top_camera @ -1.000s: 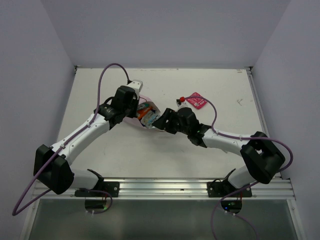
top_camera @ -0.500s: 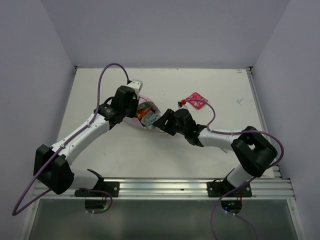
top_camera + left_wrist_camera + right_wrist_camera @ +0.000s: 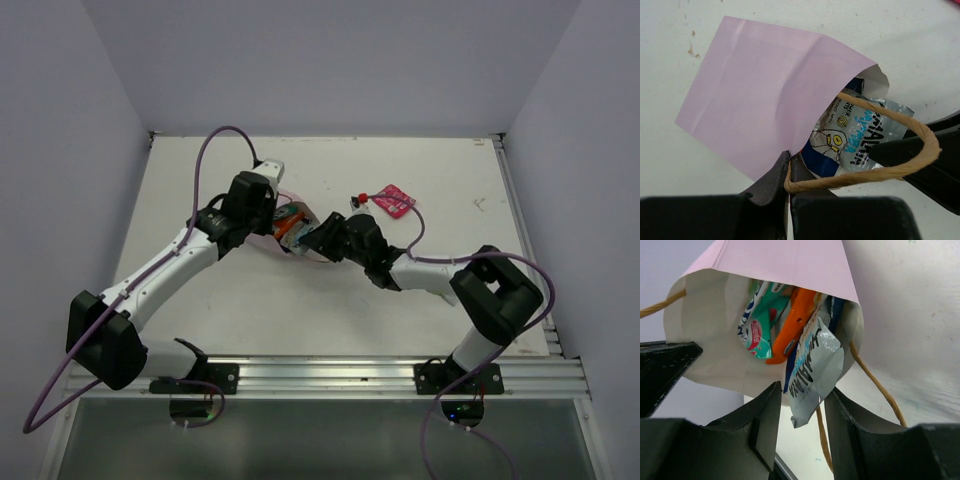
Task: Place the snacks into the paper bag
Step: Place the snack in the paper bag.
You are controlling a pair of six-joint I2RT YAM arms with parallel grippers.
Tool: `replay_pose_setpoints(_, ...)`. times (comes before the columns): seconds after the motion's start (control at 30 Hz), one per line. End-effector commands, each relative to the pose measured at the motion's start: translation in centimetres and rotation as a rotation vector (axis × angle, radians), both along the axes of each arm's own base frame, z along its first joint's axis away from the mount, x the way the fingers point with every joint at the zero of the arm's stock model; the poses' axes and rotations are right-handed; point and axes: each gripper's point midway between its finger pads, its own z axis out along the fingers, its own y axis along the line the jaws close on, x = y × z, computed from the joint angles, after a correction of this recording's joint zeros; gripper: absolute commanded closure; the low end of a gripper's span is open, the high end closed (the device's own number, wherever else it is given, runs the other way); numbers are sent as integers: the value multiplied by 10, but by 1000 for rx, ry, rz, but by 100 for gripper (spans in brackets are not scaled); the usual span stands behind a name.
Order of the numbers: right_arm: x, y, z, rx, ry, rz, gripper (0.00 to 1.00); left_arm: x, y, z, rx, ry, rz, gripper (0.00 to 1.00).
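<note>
The pale pink paper bag (image 3: 770, 100) lies on its side with its mouth toward the right arm. My left gripper (image 3: 788, 170) is shut on the bag's rim where the tan string handle (image 3: 890, 170) starts. Inside the bag (image 3: 705, 340) I see a teal-green packet (image 3: 760, 320), an orange packet (image 3: 795, 322) and a dark blue one (image 3: 836, 307). A silver-grey packet (image 3: 812, 375) sticks halfway out of the mouth, between the jaws of my right gripper (image 3: 802, 410), which stand apart and do not pinch it. A pink-red packet (image 3: 392, 201) lies on the table behind the right arm.
The white table (image 3: 450, 180) has a raised rim along its far and right sides. The right arm's cable (image 3: 415, 225) runs close past the pink-red packet. Both grippers meet at the bag (image 3: 290, 222), left of the table's middle.
My right gripper has pushed left into the bag's mouth and its jaws have narrowed. The right arm's elbow swung left. The left arm and the bag have stayed put.
</note>
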Motion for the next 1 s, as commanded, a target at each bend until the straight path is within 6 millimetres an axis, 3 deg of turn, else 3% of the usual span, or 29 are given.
replay_pose_setpoints(0.0,15,14,29,69,-76,1,57,7,-4,30,-34,-101,-4,100)
replay_pose_setpoints(0.2,18,18,16,69,-46,-1,63,6,-4,29,-26,-99,-8,100)
replay_pose_setpoints(0.37,15,21,18,88,-43,19,86,6,-1,26,-9,-100,-1,100)
replay_pose_setpoints(0.5,8,18,40,126,-75,29,100,8,4,24,22,-108,11,100)
replay_pose_setpoints(0.77,8,19,92,285,-149,20,100,13,12,32,70,-142,33,100)
replay_pose_setpoints(0.97,16,39,117,404,-187,48,100,14,13,40,98,-166,45,100)
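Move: The grey snack sticks out of the paper bag, its near end between the right hand's open fingers, its middle about 3 cm to the left, 1 cm ahead and 1 cm below. The bag's mouth is centred some 4 cm ahead and 4 cm left, the orange snack inside about 5 cm ahead and 6 cm left, slightly lower. From the left hand, shut on the bag's rim, the grey snack lies about 6 cm right, level fore and aft, 5 cm below. Easing about 1 cm forward, left and down, the right hand shuts its fingers and pinches the outer part of the grey snack, then rises some 8 cm beside the bag's mouth, drifting a little farther left and rolling about 15 degrees, left side up. The left hand keeps its pinch on the bag's rim, shifting only about 1 cm left. ##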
